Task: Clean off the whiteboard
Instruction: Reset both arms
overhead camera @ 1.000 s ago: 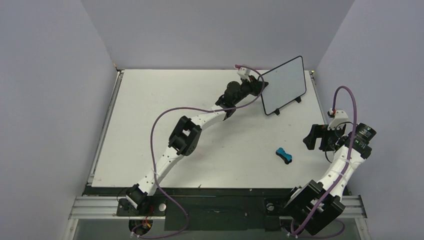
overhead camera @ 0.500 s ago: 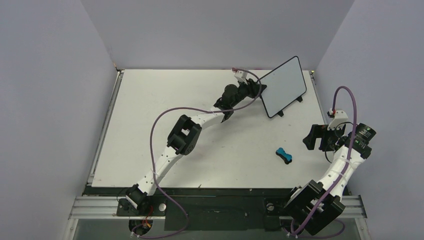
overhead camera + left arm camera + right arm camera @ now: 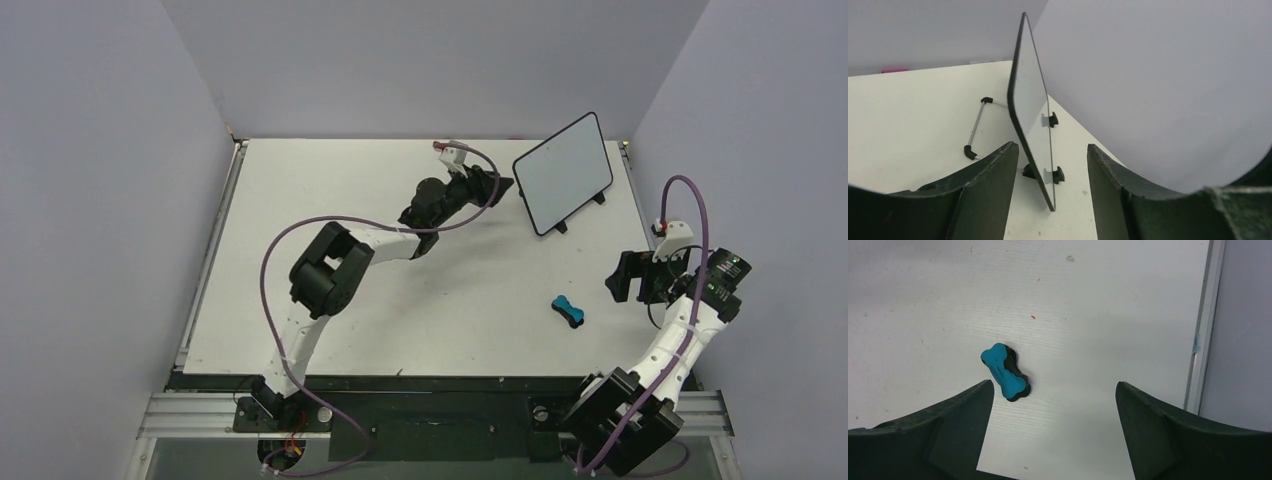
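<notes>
The whiteboard point(image 3: 563, 172) stands tilted on its wire stand point(image 3: 976, 125) at the back right of the table, and its face looks blank. In the left wrist view the whiteboard point(image 3: 1031, 97) shows edge-on beyond the fingertips. My left gripper point(image 3: 500, 184) is open, a short way left of the board's left edge and apart from it, holding nothing. The left gripper point(image 3: 1050, 152) frames the board's lower corner. A blue bone-shaped eraser point(image 3: 568, 310) lies on the table. My right gripper point(image 3: 620, 276) hovers open just right of it; the eraser point(image 3: 1004, 371) sits by the left finger of the right gripper point(image 3: 1053, 387).
Grey walls close in the white table point(image 3: 330, 250) at the back and both sides. A metal rail point(image 3: 1203, 325) runs along the table's right edge, close to the right gripper. The stand's black feet point(image 3: 1050, 120) rest near the back right corner.
The left gripper opened, let go of the whiteboard's left edge and drew back to the left. The board settled slightly on its stand. The right arm barely moved.
</notes>
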### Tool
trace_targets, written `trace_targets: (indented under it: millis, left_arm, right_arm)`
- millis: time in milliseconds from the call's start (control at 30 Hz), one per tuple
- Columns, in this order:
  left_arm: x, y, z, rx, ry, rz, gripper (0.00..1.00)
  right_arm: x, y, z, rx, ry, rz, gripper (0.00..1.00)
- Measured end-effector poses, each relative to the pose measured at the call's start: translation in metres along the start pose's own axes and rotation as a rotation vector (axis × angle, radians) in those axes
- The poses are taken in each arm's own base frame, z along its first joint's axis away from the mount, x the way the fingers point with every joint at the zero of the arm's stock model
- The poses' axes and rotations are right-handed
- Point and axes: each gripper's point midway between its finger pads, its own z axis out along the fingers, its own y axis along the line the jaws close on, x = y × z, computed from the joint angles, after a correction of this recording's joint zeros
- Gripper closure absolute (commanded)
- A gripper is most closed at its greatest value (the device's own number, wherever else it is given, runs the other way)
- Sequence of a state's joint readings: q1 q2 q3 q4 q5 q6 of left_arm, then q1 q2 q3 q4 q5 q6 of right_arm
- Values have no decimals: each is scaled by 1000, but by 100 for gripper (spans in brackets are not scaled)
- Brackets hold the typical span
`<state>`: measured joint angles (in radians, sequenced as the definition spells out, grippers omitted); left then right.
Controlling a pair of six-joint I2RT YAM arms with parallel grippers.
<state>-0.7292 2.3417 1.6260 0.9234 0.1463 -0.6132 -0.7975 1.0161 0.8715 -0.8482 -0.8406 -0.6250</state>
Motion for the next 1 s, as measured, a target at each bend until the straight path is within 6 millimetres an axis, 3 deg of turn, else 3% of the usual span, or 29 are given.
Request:
trace_targets:
  millis: [133,233,300,333,433,500,567,633,700,767,867,1000]
  left_arm:
    - [-24,-25,-40,22,6,14,47]
    - [-41,-41,-87,31,39,28,46]
    - [-61,-39,-126,8,77,26,46]
    - [-78,-32,-144,-20,87,25,45]
    - [-155,0,-200,-164,42,42,45]
    - [-202,10,-237,-254,-17,71,44]
    - [-239,-1,-272,-313,-73,117,42]
    - [-257,-21,-295,-326,-101,169,38]
    - [-262,-37,-317,-346,-97,215,34]
    - [-259,-39,-330,-384,-76,238,28]
    - [-246,-30,-348,-459,-17,249,18]
    - [-206,-7,-380,-567,43,249,16]
  right_arm:
    - [-2,5,-2,-3,-7,-37,13]
    - [-4,11,-3,-12,-10,-67,13]
    - [-7,18,-5,-19,-17,-102,13]
    - [-9,22,-6,-22,-23,-123,13]
    - [-17,36,-8,-31,-39,-194,13]
    - [-23,46,-9,-39,-43,-239,13]
    - [-32,58,-9,-52,-53,-284,13]
    - [-41,66,-11,-54,-70,-312,13]
    - [-51,67,-14,-31,-91,-312,12]
    - [-58,64,-16,-6,-108,-297,12]
    - [-63,60,-15,13,-115,-261,13]
    - [-64,54,-9,30,-112,-218,13]
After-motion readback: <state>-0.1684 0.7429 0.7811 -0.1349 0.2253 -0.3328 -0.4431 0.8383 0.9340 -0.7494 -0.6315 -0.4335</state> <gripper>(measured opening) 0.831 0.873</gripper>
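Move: The whiteboard on its stand has its middle about 14 cm to the right of the empty left hand, 8 cm ahead and some 6 cm lower. The eraser lies roughly 21 cm back and 14 cm right of that hand, 19 cm below. From the empty right hand the eraser is about 8 cm left, 2 cm ahead and 16 cm down, and the whiteboard some 32 cm ahead and 8 cm left, 3 cm lower. Opening, the left hand swings some 40 cm left and back from the whiteboard; right lifts leftward 8 cm. ##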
